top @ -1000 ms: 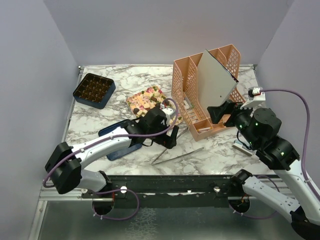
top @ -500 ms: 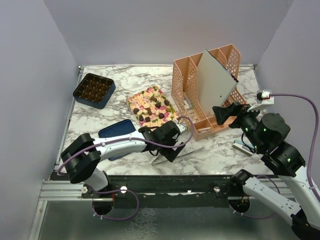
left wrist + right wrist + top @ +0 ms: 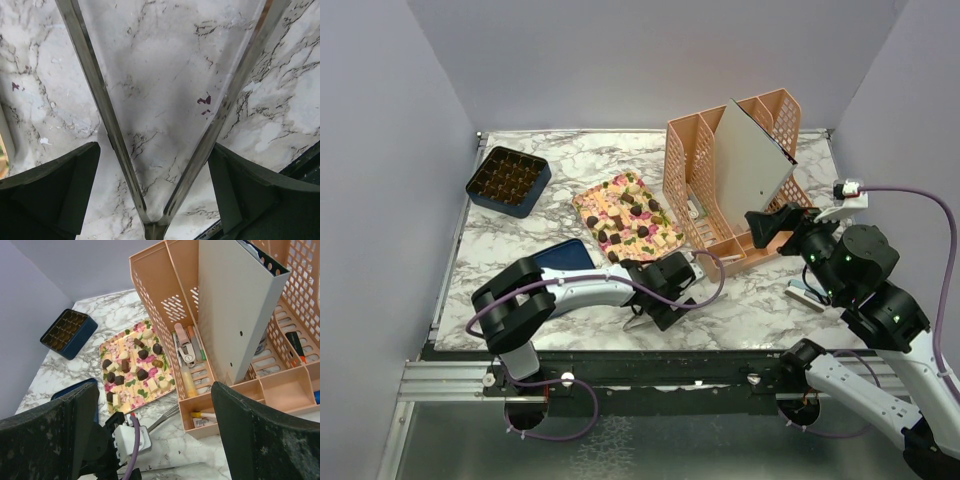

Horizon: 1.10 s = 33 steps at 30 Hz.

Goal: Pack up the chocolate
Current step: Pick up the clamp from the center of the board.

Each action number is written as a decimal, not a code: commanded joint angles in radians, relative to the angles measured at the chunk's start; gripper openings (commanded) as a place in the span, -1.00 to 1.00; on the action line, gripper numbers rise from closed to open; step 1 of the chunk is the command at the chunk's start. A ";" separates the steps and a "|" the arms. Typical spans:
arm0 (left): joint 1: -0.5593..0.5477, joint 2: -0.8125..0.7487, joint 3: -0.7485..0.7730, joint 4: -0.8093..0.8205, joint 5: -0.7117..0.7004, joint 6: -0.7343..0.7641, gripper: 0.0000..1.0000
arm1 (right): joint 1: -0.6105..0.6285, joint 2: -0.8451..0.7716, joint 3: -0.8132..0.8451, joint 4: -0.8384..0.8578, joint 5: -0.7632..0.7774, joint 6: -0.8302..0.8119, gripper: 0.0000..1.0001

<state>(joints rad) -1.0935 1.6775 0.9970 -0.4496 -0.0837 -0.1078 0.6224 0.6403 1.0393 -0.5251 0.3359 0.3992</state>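
Note:
The chocolate lies as several dark and cream pieces on a floral tray, and also shows in the right wrist view. The dark blue box with its gridded tray stands at the back left. My left gripper is low over the table near the front edge. It is open, its jaws either side of the hinge end of metal tongs that lie flat on the marble, not touching them. My right gripper hovers open and empty in front of the peach organizer.
A peach desk organizer holding a grey panel and pens stands at the back right. A blue lid lies by my left arm. A small grey object sits near the right front edge.
My left gripper has moved from the floral tray's near edge toward the front and down over the tongs. My right gripper shifted slightly right early on, then stayed still.

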 commanded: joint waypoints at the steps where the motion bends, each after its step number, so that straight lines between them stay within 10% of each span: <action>1: -0.005 0.032 0.037 0.031 -0.011 0.071 0.88 | 0.003 -0.015 0.019 -0.025 0.043 -0.010 1.00; 33: -0.005 -0.156 0.017 0.014 -0.010 -0.018 0.33 | 0.002 -0.028 -0.033 -0.021 0.042 0.057 0.99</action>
<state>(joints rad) -1.0935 1.6104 1.0149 -0.4355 -0.0677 -0.1001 0.6224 0.6144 1.0206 -0.5259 0.3763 0.4271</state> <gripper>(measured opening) 0.677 0.995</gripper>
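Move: The clamp, a pair of open metal tongs, lies under the left hand already: its middle is about 2 cm ahead, 2 cm to the right and 1 cm below, with its hinge towards the left. The chocolate board stands some 19 cm ahead and 9 cm left; the blue tray about 7 cm ahead and 22 cm left; the organiser's near bin some 11 cm ahead and 14 cm right. From the right hand, the clamp lies some 16 cm left, 3 cm back and 34 cm below. Sliding about 1.5 cm to the right along the clamp and sinking a touch, the left hand closes its fingers by about a third from wide open, pinching the two metal arms together from outside. It then keeps that grip and rises about 3 cm from the table, tilting only slightly. ##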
